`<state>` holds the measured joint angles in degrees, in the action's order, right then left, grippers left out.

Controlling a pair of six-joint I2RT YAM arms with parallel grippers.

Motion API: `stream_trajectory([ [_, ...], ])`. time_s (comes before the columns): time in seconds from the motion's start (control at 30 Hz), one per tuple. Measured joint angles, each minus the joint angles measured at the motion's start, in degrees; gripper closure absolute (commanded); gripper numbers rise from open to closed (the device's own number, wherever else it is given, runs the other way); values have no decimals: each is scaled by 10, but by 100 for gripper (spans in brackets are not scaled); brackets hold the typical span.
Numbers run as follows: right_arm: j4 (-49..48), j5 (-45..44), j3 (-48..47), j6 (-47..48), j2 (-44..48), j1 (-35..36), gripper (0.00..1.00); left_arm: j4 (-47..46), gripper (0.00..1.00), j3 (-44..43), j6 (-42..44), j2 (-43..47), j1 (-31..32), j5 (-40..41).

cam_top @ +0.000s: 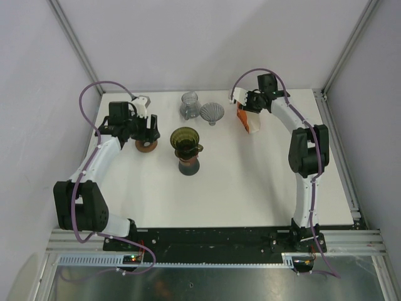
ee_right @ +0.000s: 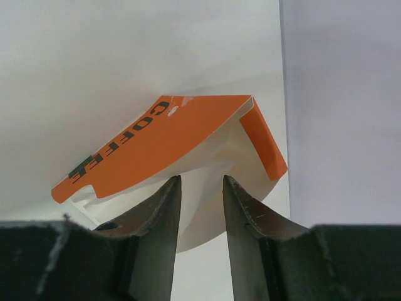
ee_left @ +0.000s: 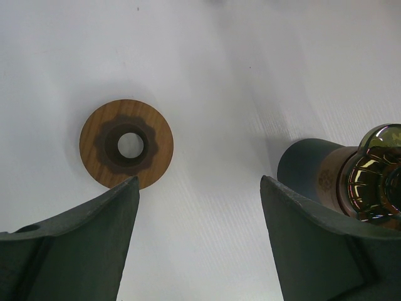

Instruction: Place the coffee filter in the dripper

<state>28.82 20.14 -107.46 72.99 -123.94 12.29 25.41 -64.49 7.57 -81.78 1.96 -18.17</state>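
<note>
The coffee filter is white paper sticking out of an orange "COFFEE" sleeve at the table's back right. My right gripper hangs over the sleeve's mouth, its fingers narrowly apart with white paper between them. Whether they pinch it is unclear. The dripper is olive-green glass on a dark stand mid-table. It also shows at the right edge of the left wrist view as the dripper. My left gripper stands open over a wooden ring, holding nothing.
A clear glass carafe and a clear ribbed glass cone stand at the back centre. The wooden ring lies just left of the dripper. The table's back edge and grey wall are close to the filter sleeve.
</note>
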Motion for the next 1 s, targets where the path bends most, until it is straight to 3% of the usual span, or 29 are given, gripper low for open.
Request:
stream_trajectory([
  [0.33,1,-2,0,-20,-5,-2,74,0,18,0,0,0,0,0],
  [0.53,2,-2,0,-31,-7,-3,98,0,18,0,0,0,0,0],
  [1.0,-4,-2,9,-108,6,-3,100,0,18,0,0,0,0,0],
])
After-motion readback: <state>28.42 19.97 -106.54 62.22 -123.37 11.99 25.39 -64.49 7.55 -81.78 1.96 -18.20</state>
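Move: The coffee filter sits in its orange-and-white packet just under the right fingertips, middle about 4 cm below, 1 cm to the left and 1 cm back. The ribbed cup stands roughly 14 cm to the right hand's left, level with it; the green dripper on its cup is some 23 cm left and 19 cm back. From the idle left hand the filter lies about 18 cm ahead, 35 cm right and 7 cm lower. Down by about 1 cm goes the right hand into the packet's open mouth, its half-open fingers closing fully until they pinch the paper of the filter. With the fingers shut it eases back and starts up again by around half a centimetre, while the wrist turns some 10 degrees, partly clockwise, partly tipping. ##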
